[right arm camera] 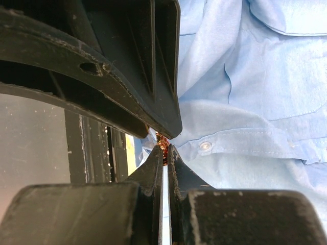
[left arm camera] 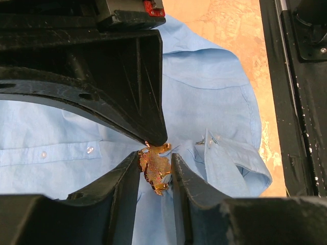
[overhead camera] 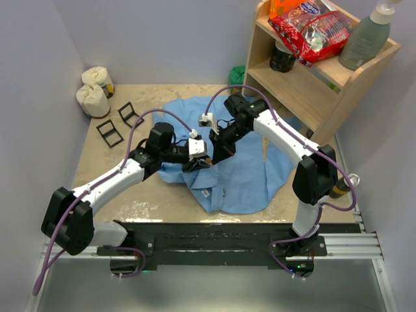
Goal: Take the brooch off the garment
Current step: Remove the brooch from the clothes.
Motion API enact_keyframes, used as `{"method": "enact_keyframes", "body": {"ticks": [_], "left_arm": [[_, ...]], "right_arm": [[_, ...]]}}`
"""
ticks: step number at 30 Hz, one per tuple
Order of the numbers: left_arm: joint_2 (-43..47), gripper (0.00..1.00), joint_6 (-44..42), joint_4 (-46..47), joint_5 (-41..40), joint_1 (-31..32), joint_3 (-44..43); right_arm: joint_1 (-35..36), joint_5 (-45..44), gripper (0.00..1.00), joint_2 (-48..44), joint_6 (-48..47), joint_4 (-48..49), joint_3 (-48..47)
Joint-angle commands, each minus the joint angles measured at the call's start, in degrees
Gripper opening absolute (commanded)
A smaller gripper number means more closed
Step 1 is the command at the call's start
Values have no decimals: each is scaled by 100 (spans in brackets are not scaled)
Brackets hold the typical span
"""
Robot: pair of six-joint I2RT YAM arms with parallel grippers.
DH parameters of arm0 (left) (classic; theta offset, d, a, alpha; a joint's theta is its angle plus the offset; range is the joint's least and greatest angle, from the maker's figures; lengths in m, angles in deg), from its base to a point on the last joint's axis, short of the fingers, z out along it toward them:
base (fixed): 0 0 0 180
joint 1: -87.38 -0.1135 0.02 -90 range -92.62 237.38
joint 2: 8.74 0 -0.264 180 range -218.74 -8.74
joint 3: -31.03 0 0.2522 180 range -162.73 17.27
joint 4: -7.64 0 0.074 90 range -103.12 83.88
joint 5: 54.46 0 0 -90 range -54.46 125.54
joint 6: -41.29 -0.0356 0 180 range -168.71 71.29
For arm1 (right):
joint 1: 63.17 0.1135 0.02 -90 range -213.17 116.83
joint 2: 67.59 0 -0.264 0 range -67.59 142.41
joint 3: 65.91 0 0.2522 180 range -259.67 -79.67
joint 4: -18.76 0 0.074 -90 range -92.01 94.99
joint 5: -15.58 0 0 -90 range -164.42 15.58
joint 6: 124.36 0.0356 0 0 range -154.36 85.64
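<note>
The garment is a light-blue button-up shirt, rumpled on the tabletop in the middle. Both grippers meet over its left part. In the left wrist view the brooch, a small gold mesh piece, is held up above the garment between the fingers of my left gripper, touching both inner faces. My right gripper is shut on the brooch's upper edge, and its finger reaches down to the brooch from above. From overhead the left gripper and right gripper almost touch, and the brooch is mostly hidden.
A wooden shelf at the back right holds snack bags, a dark jar and a soap bottle. Two white sacks and two black frames lie at the back left. A green object sits behind the shirt. A black rail runs along the near edge.
</note>
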Motion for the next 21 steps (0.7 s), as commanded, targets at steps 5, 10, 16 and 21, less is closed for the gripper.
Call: {"method": "enact_keyframes", "body": {"ticks": [5, 10, 16, 21], "left_arm": [[211, 44, -371, -576, 349, 86, -221], [299, 52, -512, -769, 252, 69, -273], [457, 58, -705, -1121, 76, 60, -379], [563, 62, -846, -1297, -47, -115, -309]], "right_arm": [[-48, 248, 0, -349, 68, 321, 15], [-48, 204, 0, -384, 77, 339, 42], [-39, 12, 0, -446, 156, 488, 164], [-48, -59, 0, -481, 200, 550, 209]]}}
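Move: The orange brooch sits right between the tips of my left fingers, roughly 1 cm to the right of that hand's point and level with it. The silver brooch lies about 10 cm back, 6 cm right and 10 cm below my left hand, and the collar label about 12 cm back and equally low, barely left. My right hand already pinches the orange brooch by its edge, the brooch's middle about 1 cm left of its tips. I spread my left fingers from a narrow gap to more than half open, letting the orange brooch out of their hold, while easing that hand about 1.5 cm back and a little over 1 cm left, away from it. My right hand stays in place and keeps its closed pinch on the brooch edge. ##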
